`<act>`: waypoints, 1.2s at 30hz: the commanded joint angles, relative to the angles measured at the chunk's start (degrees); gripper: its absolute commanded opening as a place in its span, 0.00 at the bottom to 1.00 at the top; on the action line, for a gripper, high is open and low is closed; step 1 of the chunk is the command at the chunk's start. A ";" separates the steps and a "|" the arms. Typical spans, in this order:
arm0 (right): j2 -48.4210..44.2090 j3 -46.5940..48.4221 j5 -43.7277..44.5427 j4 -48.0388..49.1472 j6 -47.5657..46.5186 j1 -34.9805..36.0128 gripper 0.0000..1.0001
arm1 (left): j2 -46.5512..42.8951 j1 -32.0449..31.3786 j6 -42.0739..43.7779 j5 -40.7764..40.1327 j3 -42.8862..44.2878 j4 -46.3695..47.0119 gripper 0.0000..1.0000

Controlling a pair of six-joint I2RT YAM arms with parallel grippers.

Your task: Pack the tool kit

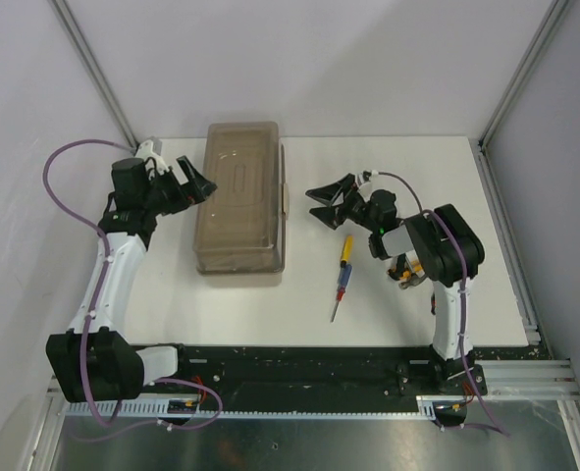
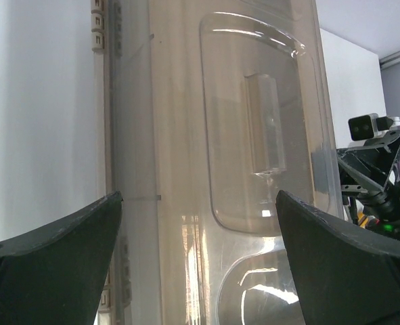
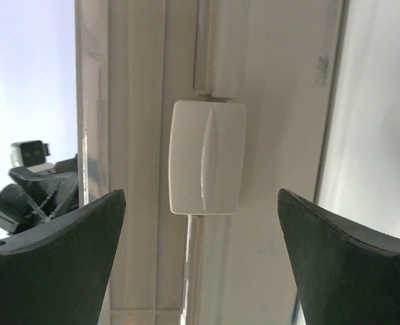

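The tool kit (image 1: 240,196) is a tan box with its translucent brownish lid (image 2: 254,135) down, lying lengthways left of the table's middle. My left gripper (image 1: 199,184) is open at the box's left side, its fingers spread over the lid's edge (image 2: 198,195). My right gripper (image 1: 324,204) is open on the box's right, a little short of it, facing the pale front latch (image 3: 206,157) with nothing between its jaws (image 3: 201,193). A yellow, red and blue screwdriver (image 1: 342,275) lies on the table near the right arm. Yellow-handled tools (image 1: 410,273) peek out from under that arm.
The white table (image 1: 221,314) is walled by pale panels at the back and sides, with a metal frame rail (image 1: 505,235) along the right edge. Across the box, each wrist view shows the other gripper: the right one (image 2: 372,176) and the left one (image 3: 34,183).
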 commanded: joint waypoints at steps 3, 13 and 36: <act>4.64 0.92 -1.38 19.50 10.09 0.42 0.99 | 0.99 -0.69 -0.47 0.29 -1.15 0.80 0.99; 10.37 6.08 -0.21 22.69 14.63 3.57 0.99 | 1.84 -2.37 0.24 1.77 -0.90 1.16 0.99; 15.81 12.78 -3.03 26.78 17.29 6.31 0.94 | 0.87 -2.74 -1.45 -3.73 -4.32 0.81 0.99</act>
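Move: The grey latch on the case's right side lies about 7 cm to the left of the right hand, level fore and aft and some 2 cm below; the case's middle is roughly 18 cm to its left. The yellow screwdriver lies about 7 cm back and 8 cm right, the blue one 20 cm back and 7 cm right. From the left hand, the case's middle is around 8 cm ahead, 10 cm right and well below; the latch is 21 cm right, 7 cm ahead. Leftward about 6 cm, dipping some 2 cm on the way, the right hand brings its wide-open fingers up to the case's latch, rolling about 15 degrees so that one finger sits above the latch and one below, and only just begins to close. The left hand sinks about 4 cm towards the case by its left edge, staying open. ##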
